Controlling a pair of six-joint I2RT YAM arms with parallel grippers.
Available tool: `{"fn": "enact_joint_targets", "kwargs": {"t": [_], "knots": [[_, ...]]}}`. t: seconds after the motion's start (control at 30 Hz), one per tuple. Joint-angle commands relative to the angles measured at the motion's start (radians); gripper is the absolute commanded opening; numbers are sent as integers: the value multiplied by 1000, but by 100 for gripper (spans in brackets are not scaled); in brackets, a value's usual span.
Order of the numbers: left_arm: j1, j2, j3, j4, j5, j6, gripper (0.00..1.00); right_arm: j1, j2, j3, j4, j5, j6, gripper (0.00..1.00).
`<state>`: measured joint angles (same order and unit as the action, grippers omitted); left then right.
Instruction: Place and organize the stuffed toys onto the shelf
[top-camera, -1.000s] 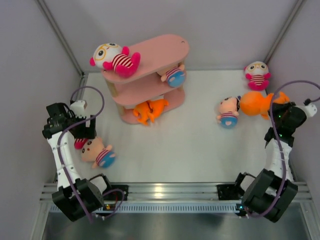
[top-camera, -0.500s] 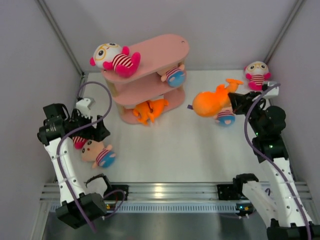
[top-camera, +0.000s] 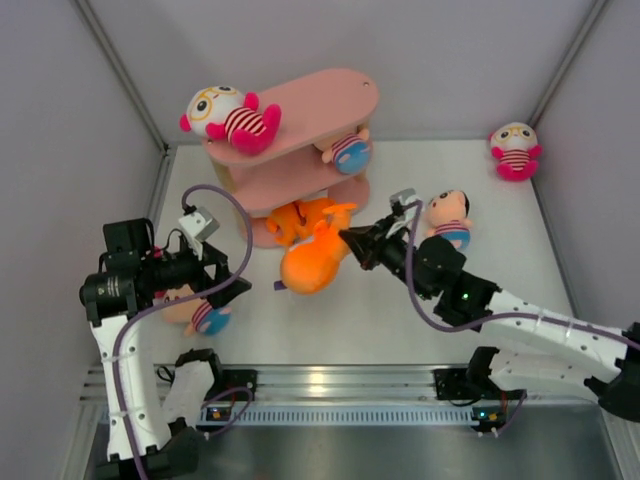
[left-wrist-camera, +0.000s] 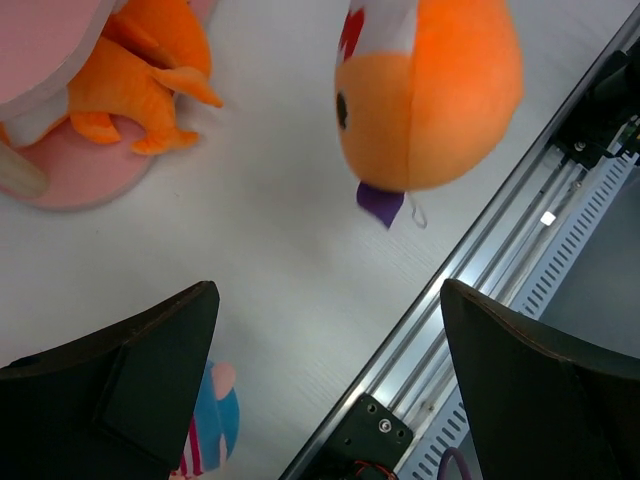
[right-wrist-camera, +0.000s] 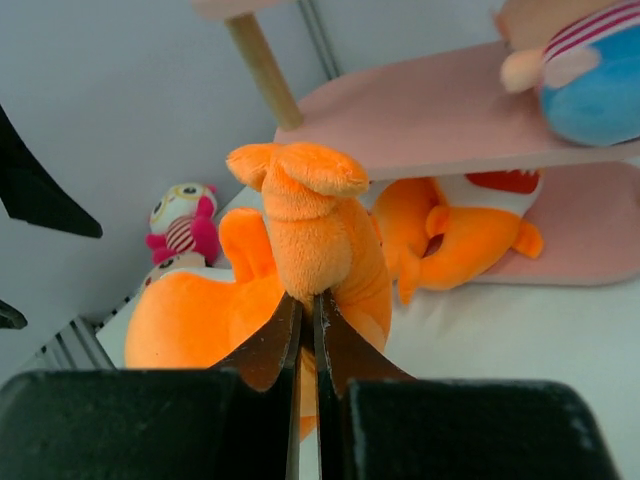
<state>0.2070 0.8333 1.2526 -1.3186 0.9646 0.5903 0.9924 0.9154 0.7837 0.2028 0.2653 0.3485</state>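
The pink shelf (top-camera: 300, 105) stands at the back left. A white-headed doll (top-camera: 225, 115) lies on its top board, a peach-headed doll (top-camera: 347, 152) on the middle one, an orange shark (top-camera: 295, 218) on the bottom one. My right gripper (top-camera: 350, 241) is shut on the tail of a second orange shark (top-camera: 312, 262), held just in front of the shelf; the pinch shows in the right wrist view (right-wrist-camera: 308, 305). My left gripper (top-camera: 218, 272) is open and empty above a peach-headed doll (top-camera: 203, 313), whose blue bottom shows in the left wrist view (left-wrist-camera: 212, 420).
Another peach-headed doll (top-camera: 447, 218) lies on the table behind my right arm. A white-headed doll (top-camera: 515, 150) sits at the far right corner. Another white-headed doll (right-wrist-camera: 182, 222) lies by my left arm. The aluminium rail (top-camera: 330, 385) runs along the near edge.
My right arm has swung left with the orange shark, from the right wall to the front of the shelf. My left gripper has moved right, over the peach-headed doll.
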Motion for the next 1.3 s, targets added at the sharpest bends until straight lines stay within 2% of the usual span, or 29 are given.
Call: {"fn": "enact_joint_targets", "kwargs": {"t": [0.0,0.17,0.4,0.5,0.7,0.73,0.77,0.8,0.83,0.87,0.97,1.07,1.1,1.17,1.2,1.27], "knots": [[-20,41,1,-14,40,34,99,92,111,54,228,135,-9,0],[-67,90,-19,-16,45,69,98,149,290,187,260,91,-23,0],[-75,98,-25,-14,-4,160,99,166,347,223,299,11,0,0],[-77,125,-16,-13,-21,177,99,167,378,232,365,-82,10,0],[-78,150,-16,-14,12,219,98,173,422,227,457,-169,32,0],[-77,148,-18,-13,16,230,95,173,425,227,463,-173,30,0],[-77,151,-19,-14,19,230,86,173,427,221,469,-179,32,0],[-77,151,-22,-14,17,232,72,173,424,216,481,-184,30,0],[-77,151,-25,-13,17,246,42,173,418,204,487,-192,30,0],[-77,148,-30,-13,11,256,21,172,413,203,481,-198,27,0],[-75,129,-62,7,-36,304,12,173,389,201,394,-254,-12,1],[-75,58,-136,150,-170,310,9,172,347,201,207,-336,-42,42],[-75,31,-194,189,-209,374,8,172,332,192,160,-359,-45,60],[-75,-40,-269,223,-295,491,6,166,260,146,37,-373,-43,69],[-75,-57,-284,223,-317,597,6,151,234,134,-7,-402,-37,76],[-75,-79,-306,223,-360,666,6,114,169,127,-145,-445,7,78]]}}
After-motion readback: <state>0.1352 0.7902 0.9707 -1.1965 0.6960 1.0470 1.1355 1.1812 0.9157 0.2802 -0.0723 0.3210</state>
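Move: The orange shark toy, hanging by its tail from the right fingers, has its middle about 15 cm right of the left hand, 5 cm ahead and 5 cm below. The stuffed boy lies on the table, level with the left hand and some 10 cm left, 24 cm down; the shelved sharks are about 18 cm ahead, 11 cm right and 20 cm below. From the right hand, the open left fingers are the goal: roughly 20 cm left, 9 cm back, slightly lower. The shark toy travels about 13 cm left in the right hand's grip, dipping and rising again, with its head towards the left fingers. The left hand eases down and slightly forward to meet it, then pinches the head end. The right fingers open, and that hand draws back and a little right, while the left hand lowers a further 6 cm, going left and rolling. ##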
